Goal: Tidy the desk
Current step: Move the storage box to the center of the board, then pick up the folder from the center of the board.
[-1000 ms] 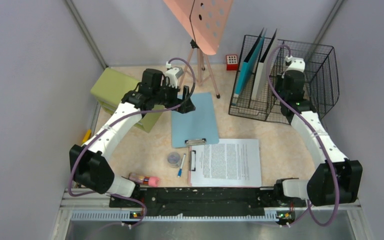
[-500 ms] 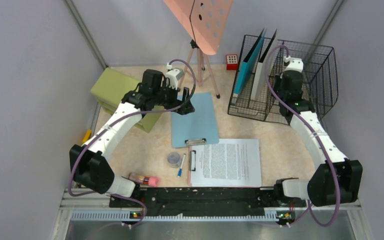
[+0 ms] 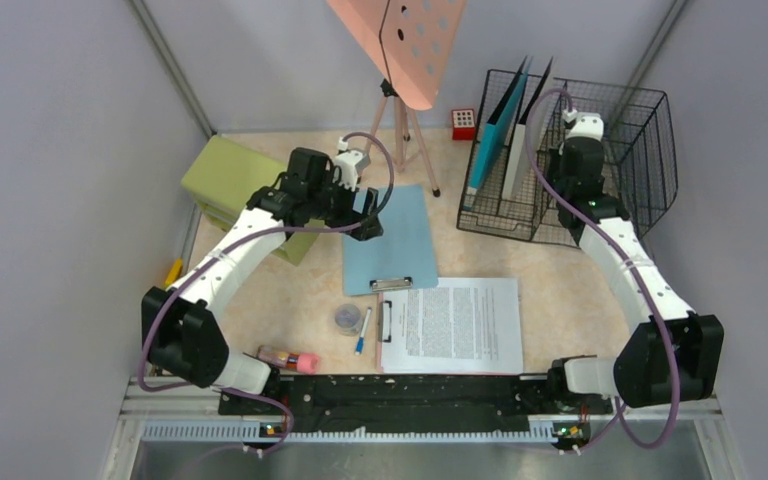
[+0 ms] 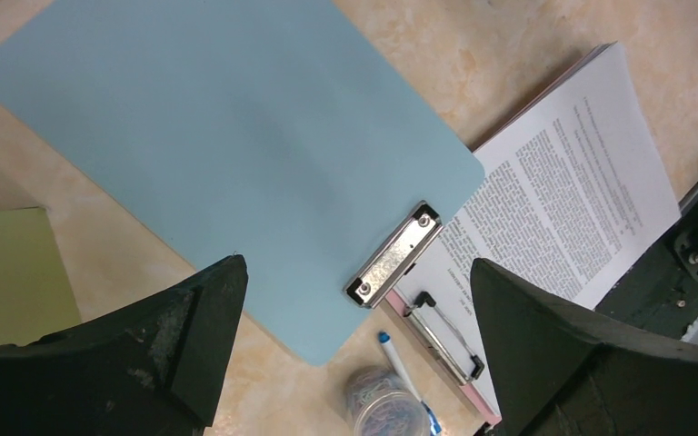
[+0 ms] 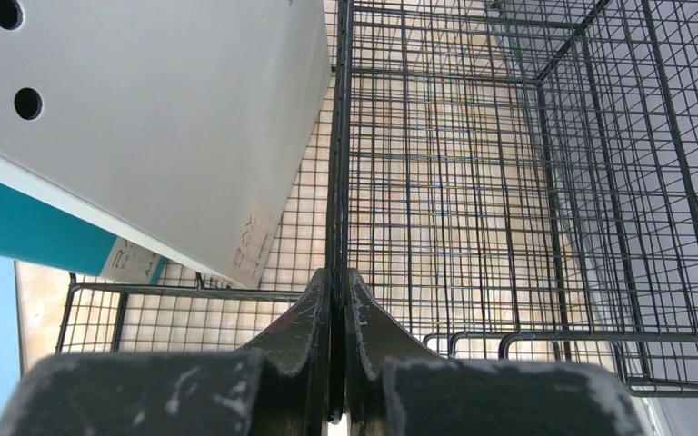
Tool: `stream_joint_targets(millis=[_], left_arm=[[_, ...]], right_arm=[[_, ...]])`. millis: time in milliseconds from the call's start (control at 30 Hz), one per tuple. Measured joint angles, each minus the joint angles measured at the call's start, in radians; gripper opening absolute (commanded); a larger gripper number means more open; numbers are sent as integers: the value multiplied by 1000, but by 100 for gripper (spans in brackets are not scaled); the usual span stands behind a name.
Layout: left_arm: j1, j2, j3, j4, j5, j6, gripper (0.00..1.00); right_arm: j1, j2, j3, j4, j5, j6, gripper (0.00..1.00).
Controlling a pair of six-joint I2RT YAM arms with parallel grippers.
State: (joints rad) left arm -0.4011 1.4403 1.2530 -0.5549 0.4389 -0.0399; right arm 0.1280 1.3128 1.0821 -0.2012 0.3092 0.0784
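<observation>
On the pale marbled desk point(image 3: 290, 290) lies a light blue clipboard point(image 3: 395, 240), its metal clip point(image 4: 393, 254) toward the near side. My left gripper point(image 3: 365, 215) hovers over the clipboard's left part, open and empty point(image 4: 354, 345). Nearer lie a pink clipboard with a printed sheet point(image 3: 455, 325), a blue-capped pen point(image 3: 362, 330) and a small jar of paper clips point(image 3: 346, 318). At the back right stands a black wire rack point(image 3: 620, 150). My right gripper point(image 3: 560, 195) is shut on the rack's wire divider point(image 5: 337, 300). Left of it stand a white folder point(image 5: 164, 118) and a teal folder point(image 5: 27, 236).
A green drawer cabinet point(image 3: 225, 175) stands at the left, close to my left arm. A pink perforated board on a tripod point(image 3: 400, 40) rises at the back, with a red block point(image 3: 464, 123) beside it. A pink-capped item point(image 3: 290, 358) lies near the front rail.
My left gripper has turned and shifted slightly nearer over the blue clipboard, still open. My right wrist has stayed in place, still shut on the divider.
</observation>
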Motion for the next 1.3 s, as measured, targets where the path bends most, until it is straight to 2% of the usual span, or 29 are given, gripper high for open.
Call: stream_joint_targets(millis=[167, 333, 433, 667, 767, 1033, 1300], left_arm=[[-13, -3, -42, -27, -28, 103, 98], [-103, -35, -117, -40, -129, 237, 98], [-153, -42, -142, -52, -189, 283, 98], [-150, -27, -138, -102, -278, 275, 98], [-149, -22, -143, -112, -292, 259, 98], [-148, -22, -182, -113, -329, 221, 98], [-110, 5, -182, -113, -327, 188, 98]], right_arm=[[2, -2, 2, 2, -14, -26, 39], [28, 11, 8, 2, -72, -59, 75], [40, 6, 22, -30, -117, -76, 87], [42, -63, 47, -138, -214, -127, 89], [43, -148, 53, -195, -282, -156, 89], [68, -273, 87, -190, -410, -174, 90], [99, -281, 106, -219, -516, -175, 89]])
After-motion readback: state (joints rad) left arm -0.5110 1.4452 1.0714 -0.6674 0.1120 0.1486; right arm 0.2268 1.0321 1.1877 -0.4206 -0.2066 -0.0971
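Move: My shut right hand still grips the storage box's divider. The box's middle is about 6 cm ahead, 2 cm right and 13 cm below; the white file holder is about 7 ahead and 9 left, and the teal one 8 ahead and 16 left. From my open left hand, the blue clipboard's middle is roughly 20 cm below, 1 ahead and 5 right, the green box 9 ahead and 23 left, and the clear jar 16 back and 4 left. I open my right fingers wide and let go of the storage box's divider, first slipping left at the same height, then backing off and rising above the box's front left part, some 10 cm left and 10 cm up in all, while turning about 35 degrees counter-clockwise. My open left hand sinks about 10 cm towards the blue clipboard, easing back and left as its fingers tip to point more steeply down. ##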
